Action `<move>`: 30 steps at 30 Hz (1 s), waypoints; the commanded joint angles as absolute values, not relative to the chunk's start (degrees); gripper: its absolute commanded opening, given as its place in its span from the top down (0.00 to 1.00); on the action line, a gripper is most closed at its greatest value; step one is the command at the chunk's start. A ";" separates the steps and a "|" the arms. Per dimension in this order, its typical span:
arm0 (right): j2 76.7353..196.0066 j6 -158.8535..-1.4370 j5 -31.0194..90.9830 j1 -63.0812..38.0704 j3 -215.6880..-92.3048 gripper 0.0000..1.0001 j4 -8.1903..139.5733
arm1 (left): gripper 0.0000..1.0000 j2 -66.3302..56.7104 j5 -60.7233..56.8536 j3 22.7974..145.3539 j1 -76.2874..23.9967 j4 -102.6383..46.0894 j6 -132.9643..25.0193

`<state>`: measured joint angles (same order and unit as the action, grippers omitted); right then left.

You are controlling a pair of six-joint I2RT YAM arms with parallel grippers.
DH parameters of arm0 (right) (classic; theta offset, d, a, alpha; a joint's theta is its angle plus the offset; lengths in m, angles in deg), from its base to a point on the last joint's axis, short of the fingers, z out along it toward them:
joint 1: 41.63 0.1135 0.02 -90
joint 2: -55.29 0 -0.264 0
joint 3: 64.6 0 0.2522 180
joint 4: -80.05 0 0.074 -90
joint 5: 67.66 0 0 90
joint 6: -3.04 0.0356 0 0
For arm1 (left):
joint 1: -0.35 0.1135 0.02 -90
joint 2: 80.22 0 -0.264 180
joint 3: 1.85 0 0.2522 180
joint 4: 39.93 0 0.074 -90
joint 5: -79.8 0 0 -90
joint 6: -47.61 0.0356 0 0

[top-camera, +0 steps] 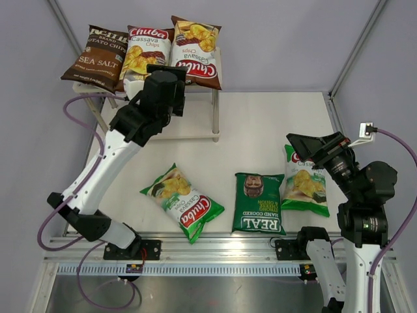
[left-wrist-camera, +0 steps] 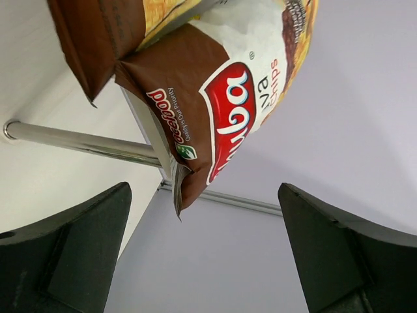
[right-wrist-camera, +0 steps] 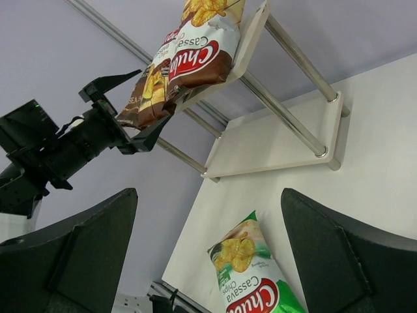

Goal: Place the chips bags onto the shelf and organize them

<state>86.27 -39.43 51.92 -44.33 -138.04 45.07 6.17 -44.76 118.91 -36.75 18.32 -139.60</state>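
The shelf [top-camera: 192, 124] stands at the back left. Its top board holds a dark brown Sea Salt bag [top-camera: 98, 55] and two brown/white Chuba bags [top-camera: 146, 51] [top-camera: 195, 52]. My left gripper [top-camera: 151, 73] is open and empty at the front edge of that board, just in front of the bags. In the left wrist view [left-wrist-camera: 205, 261] a brown Chuba bag [left-wrist-camera: 228, 111] overhangs the board edge. On the table lie a green Chuba bag [top-camera: 182, 202], the REAL bag [top-camera: 259, 203] and a second green Chuba bag [top-camera: 303, 182]. My right gripper [top-camera: 301, 145] is open and empty above that second bag.
The shelf's lower board [right-wrist-camera: 273, 143] and silver legs [left-wrist-camera: 78, 140] show in the wrist views. The right wrist view also shows the left gripper [right-wrist-camera: 127, 114] and the first green Chuba bag [right-wrist-camera: 251, 280]. A metal rail [top-camera: 215, 244] runs along the near edge. Pale walls enclose the table.
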 commanded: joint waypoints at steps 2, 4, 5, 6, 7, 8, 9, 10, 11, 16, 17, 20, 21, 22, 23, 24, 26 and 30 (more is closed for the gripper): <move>86.93 -43.36 53.10 -43.83 -141.03 0.01 44.14 | 0.01 -2.86 -49.05 113.26 -37.44 4.55 -124.21; 88.77 -45.91 55.73 -43.83 -141.81 0.01 42.74 | 0.01 -6.28 -47.47 113.16 -37.53 3.89 -117.57; 89.56 -46.78 56.96 -43.83 -141.91 0.01 42.21 | 0.01 -7.87 -46.68 111.50 -37.53 2.50 -110.49; 90.87 -48.10 59.67 -43.83 -141.99 0.01 41.68 | 0.01 -9.45 -44.76 110.53 -37.53 1.87 -106.85; 91.41 -48.37 61.17 -43.83 -141.39 0.01 41.68 | 0.01 -11.03 -44.82 109.39 -37.70 2.56 -104.47; 91.76 -48.38 62.15 -43.83 -141.03 0.00 41.68 | 0.01 -15.40 -45.00 107.81 -37.96 3.18 -99.83; 92.46 -47.85 63.81 -43.83 -140.59 0.01 41.94 | 0.01 -17.79 -43.87 103.01 -37.97 2.66 -97.00; 92.47 -47.07 65.04 -43.83 -138.67 0.01 43.16 | 0.01 -20.60 -44.12 100.79 -37.97 3.96 -95.23; 92.29 -45.75 66.53 -43.83 -137.26 0.01 45.00 | 0.01 -25.50 -44.03 98.68 -37.97 4.58 -92.34; 92.11 -31.25 76.92 -43.83 -125.66 0.01 69.09 | 0.01 -39.24 -45.00 85.15 -37.97 14.40 -87.05; 92.99 -31.24 76.83 -43.83 -125.56 0.00 68.58 | 0.01 -41.17 -45.70 83.81 -37.97 16.61 -87.39; 95.71 -33.26 74.82 -42.87 -124.95 0.01 64.44 | 0.01 -47.85 -46.06 77.66 -37.97 22.50 -88.88; 96.94 -33.87 73.59 -42.08 -124.77 0.01 64.09 | 0.01 -49.35 -45.36 75.56 -37.97 23.56 -89.41; 97.73 -34.48 72.62 -38.24 -124.33 0.00 64.09 | 0.01 -52.59 -45.09 73.89 -37.97 24.62 -89.94; 98.70 -36.66 71.48 -36.03 -124.33 0.01 63.92 | 0.01 -54.01 -45.09 70.48 -37.97 26.63 -91.86; 101.58 -38.34 68.51 -33.40 -124.50 0.01 62.61 | 0.01 -55.76 -43.78 68.79 -37.97 27.17 -92.31; 104.84 -42.38 63.67 -23.33 -125.56 0.01 60.41 | 0.01 -59.64 -42.37 64.32 -37.97 27.18 -92.66; 113.27 -48.46 54.79 -11.85 -124.07 0.01 62.84 | 0.01 -63.78 -38.95 60.08 -37.97 27.71 -94.25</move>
<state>109.57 -42.14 62.77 -17.32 -124.38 60.46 -61.50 -42.60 61.53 -37.84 27.91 -93.29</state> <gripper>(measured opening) 0.993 0.988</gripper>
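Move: The left green Chuba bag, lying on the table, is about 20 cm back from the left hand, roughly in line with it sideways and some 40 cm below. The brown Chuba bag just set on the shelf is about 12 cm ahead of that hand and 7 cm right. From the right hand, the left green Chuba bag is about 37 cm left, 2 cm back and 40 cm down; the REAL bag is 10 cm left and 2 cm back; the right green Chuba bag is 7 cm right and 7 cm ahead. The left green Chuba bag is what both open hands close in on. The left hand swings away from the shelved brown bag, rising some 6 cm, then sweeping back about 22 cm, leftward and down, rolling its left side up some 40 degrees. The right hand sinks and travels left about 14 cm each way, turning counter-clockwise and tipping down. ##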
